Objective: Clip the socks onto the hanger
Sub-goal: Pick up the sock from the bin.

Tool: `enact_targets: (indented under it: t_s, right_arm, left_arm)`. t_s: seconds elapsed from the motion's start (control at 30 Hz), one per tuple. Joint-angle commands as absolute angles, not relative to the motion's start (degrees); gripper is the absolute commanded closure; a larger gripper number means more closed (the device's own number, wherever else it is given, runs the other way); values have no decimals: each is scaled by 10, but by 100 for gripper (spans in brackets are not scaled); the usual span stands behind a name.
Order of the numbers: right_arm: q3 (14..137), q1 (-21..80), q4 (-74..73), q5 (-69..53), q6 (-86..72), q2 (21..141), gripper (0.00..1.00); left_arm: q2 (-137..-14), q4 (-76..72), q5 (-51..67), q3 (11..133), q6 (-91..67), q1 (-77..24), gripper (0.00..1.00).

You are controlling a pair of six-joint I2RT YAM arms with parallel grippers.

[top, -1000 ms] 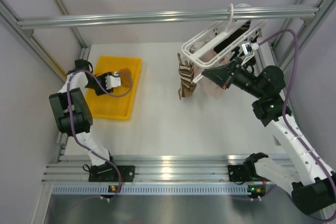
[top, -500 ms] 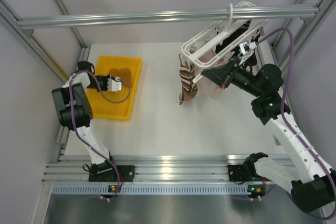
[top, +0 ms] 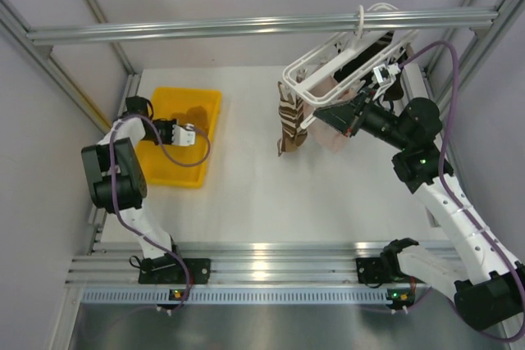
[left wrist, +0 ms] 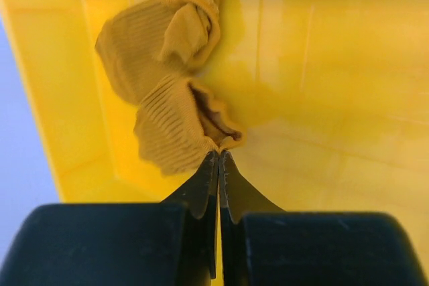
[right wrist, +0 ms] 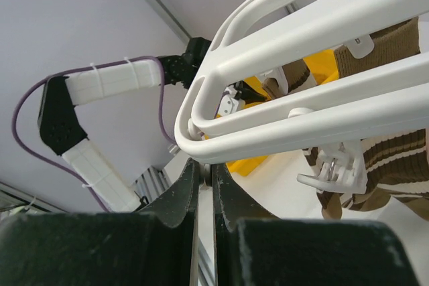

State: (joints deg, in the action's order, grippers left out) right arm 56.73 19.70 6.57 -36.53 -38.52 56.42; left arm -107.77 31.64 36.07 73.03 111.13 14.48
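A crumpled mustard yellow sock [left wrist: 167, 92] lies in the yellow tray [top: 176, 176]. My left gripper [left wrist: 219, 153] is shut on its near edge, low inside the tray [left wrist: 335, 98]. The white hanger [top: 328, 59] hangs by its hook from the aluminium bar. A brown striped sock [top: 289, 125] dangles from a clip at its left end, and a pale pink sock [top: 330, 138] and a dark sock [top: 361, 59] hang further right. My right gripper [right wrist: 205, 163] is shut on the underside of the hanger's frame [right wrist: 301, 118], close to a free clip [right wrist: 335, 169].
The long aluminium bar [top: 246, 26] spans the back of the cell above the white table [top: 246, 194]. Slanted frame posts stand at both sides. The left arm's purple cable [top: 193, 157] loops over the tray.
My left gripper has shut on the mustard sock's edge and shifted slightly deeper over the tray. The right gripper and the hanger have barely moved.
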Motion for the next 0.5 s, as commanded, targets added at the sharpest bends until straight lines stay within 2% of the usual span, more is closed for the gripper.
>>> enact_targets:
  t_s: [0.0, 0.17, 0.23, 0.47]
  right_arm:
    - [594, 193, 76, -374, -377, 561, 100]
    - [591, 194, 82, -379, -381, 555, 100]
    - [589, 194, 87, -381, -384, 555, 100]
    - [579, 194, 104, -381, -397, 554, 100]
  left_arm:
    - [-966, 345, 317, 684, 1028, 132, 100]
    - [-866, 345, 232, 600, 902, 120, 100]
    - [-838, 388, 213, 592, 860, 111, 100]
    - [-852, 405, 128, 605, 589, 5, 100]
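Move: The left hand already pinches a mustard sock by its cuff low in the bin. The hanger's middle is about 46 cm to its right, 8 cm back and 33 cm up; the striped sock hanging there is 34 cm right, 10 cm back, 20 cm above. The other mustard sock lies some 6 cm ahead and 8 cm right, slightly below. From the right hand, gripping the hanger's near corner, the hanger's middle is 13 cm ahead and 8 cm right. Back along the bin and up goes the left hand, taking the pinched sock away from the other mustard one: some 10 cm back, climbing about 5 cm before sagging a little and drifting right at the end. The wrist swings counter-clockwise by about 25 degrees while tipping, fingers staying shut on the cuff; the right hand holds the hanger still. ##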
